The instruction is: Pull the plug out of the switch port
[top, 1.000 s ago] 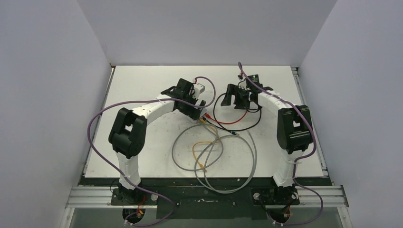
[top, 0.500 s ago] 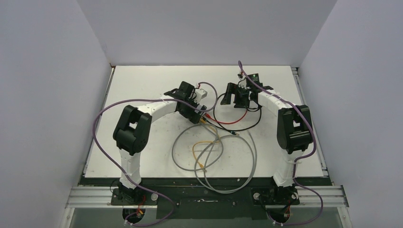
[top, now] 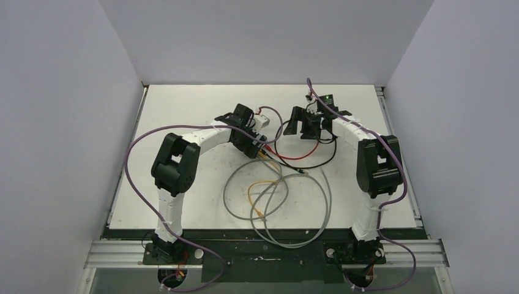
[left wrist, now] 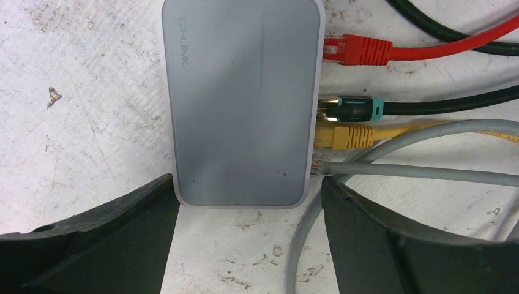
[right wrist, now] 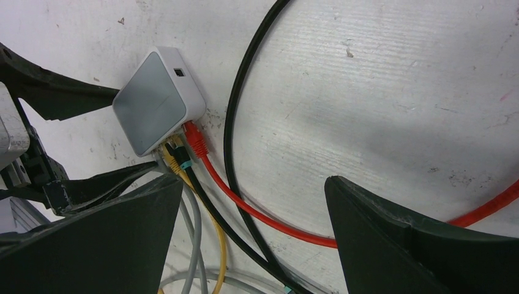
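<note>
The switch (left wrist: 242, 104) is a flat light-grey box lying on the white table, also seen in the right wrist view (right wrist: 156, 101). Several plugs sit in the sockets along one edge: a red plug (left wrist: 358, 50), a black plug with a teal boot (left wrist: 349, 110), a yellow plug (left wrist: 346, 136) and a grey cable's clear plug (left wrist: 318, 166). My left gripper (left wrist: 248, 184) is open and straddles the switch's near end, its fingertips close to both sides. My right gripper (right wrist: 254, 180) hangs open above the red cable (right wrist: 257, 211) and black cables, holding nothing.
Grey cable loops (top: 278, 208) and a yellow cable (top: 263, 193) lie on the table in front of the switch. A black cable (top: 306, 162) curves under the right arm. White walls close in the table on three sides.
The left gripper has come down over the switch's end, with the jaws narrowing. The right arm has not moved.
</note>
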You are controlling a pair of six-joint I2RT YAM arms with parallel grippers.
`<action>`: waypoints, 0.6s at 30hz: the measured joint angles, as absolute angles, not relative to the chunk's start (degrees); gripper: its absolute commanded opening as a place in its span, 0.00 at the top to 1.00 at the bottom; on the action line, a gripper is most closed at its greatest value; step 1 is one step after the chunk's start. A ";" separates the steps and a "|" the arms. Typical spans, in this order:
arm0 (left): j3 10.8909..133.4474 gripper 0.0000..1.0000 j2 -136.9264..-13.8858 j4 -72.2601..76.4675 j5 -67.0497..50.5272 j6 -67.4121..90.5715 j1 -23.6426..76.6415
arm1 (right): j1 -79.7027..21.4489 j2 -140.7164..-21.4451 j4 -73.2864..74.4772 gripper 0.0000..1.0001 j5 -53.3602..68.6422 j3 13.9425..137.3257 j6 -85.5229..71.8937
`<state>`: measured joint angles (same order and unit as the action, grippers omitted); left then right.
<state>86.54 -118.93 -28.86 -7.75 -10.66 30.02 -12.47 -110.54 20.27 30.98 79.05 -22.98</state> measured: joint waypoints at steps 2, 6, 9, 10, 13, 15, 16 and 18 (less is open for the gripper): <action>86.54 0.26 -118.93 -28.91 -7.70 -10.94 30.06 | -12.47 -110.80 20.27 0.10 31.27 79.37 -23.03; 86.54 0.36 -118.91 -28.91 -7.44 -11.27 30.26 | -12.47 -112.01 20.25 0.10 32.05 80.25 -23.27; 86.37 0.40 -118.69 -28.91 -7.03 -11.40 30.33 | -12.47 -113.43 20.27 0.10 32.77 81.14 -23.66; 86.06 0.42 -118.45 -28.77 -6.87 -11.49 30.37 | -12.47 -113.97 20.27 0.10 33.01 81.41 -23.86; 84.38 0.47 -117.12 -28.82 -5.52 -11.70 30.44 | -12.47 -114.89 20.45 0.10 33.76 81.82 -24.56; 83.59 0.48 -116.22 -28.97 -5.04 -11.55 30.44 | -12.47 -115.15 20.86 0.10 34.24 82.26 -25.10; 83.44 0.48 -115.87 -28.93 -4.97 -11.49 30.44 | -12.49 -115.20 20.99 0.09 34.59 82.54 -25.50; 83.26 0.50 -115.09 -28.84 -4.99 -11.27 30.57 | -12.60 -115.57 21.30 0.08 35.57 83.66 -26.59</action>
<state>83.26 -115.09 -28.84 -4.99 -11.27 30.57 -12.60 -115.57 21.30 35.57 83.66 -26.59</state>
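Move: The switch lies between my left fingertips, which are on its near end; its middle is about 2 cm ahead of that hand and 2 cm to its right, roughly 1 cm lower. From this hand the grey plug is some 2 cm back and 2 cm right, the black one 1 cm back and 4 cm right. The red plug lies about 8 cm left and 3 cm back of my right hand, 8 cm below; the black plug is 1 cm farther left and 1 cm farther back than the red. My left fingers, already on the two sides of the switch, squeeze, then come off its near end as the hand backs away about 1.5 cm, back and left, rising 1 cm; they shut to roughly half open on nothing. Meanwhile my open right hand shifts 1.5 cm left and slightly forward towards the red plug, dipping about 1 cm and partly rising again, touching nothing. ##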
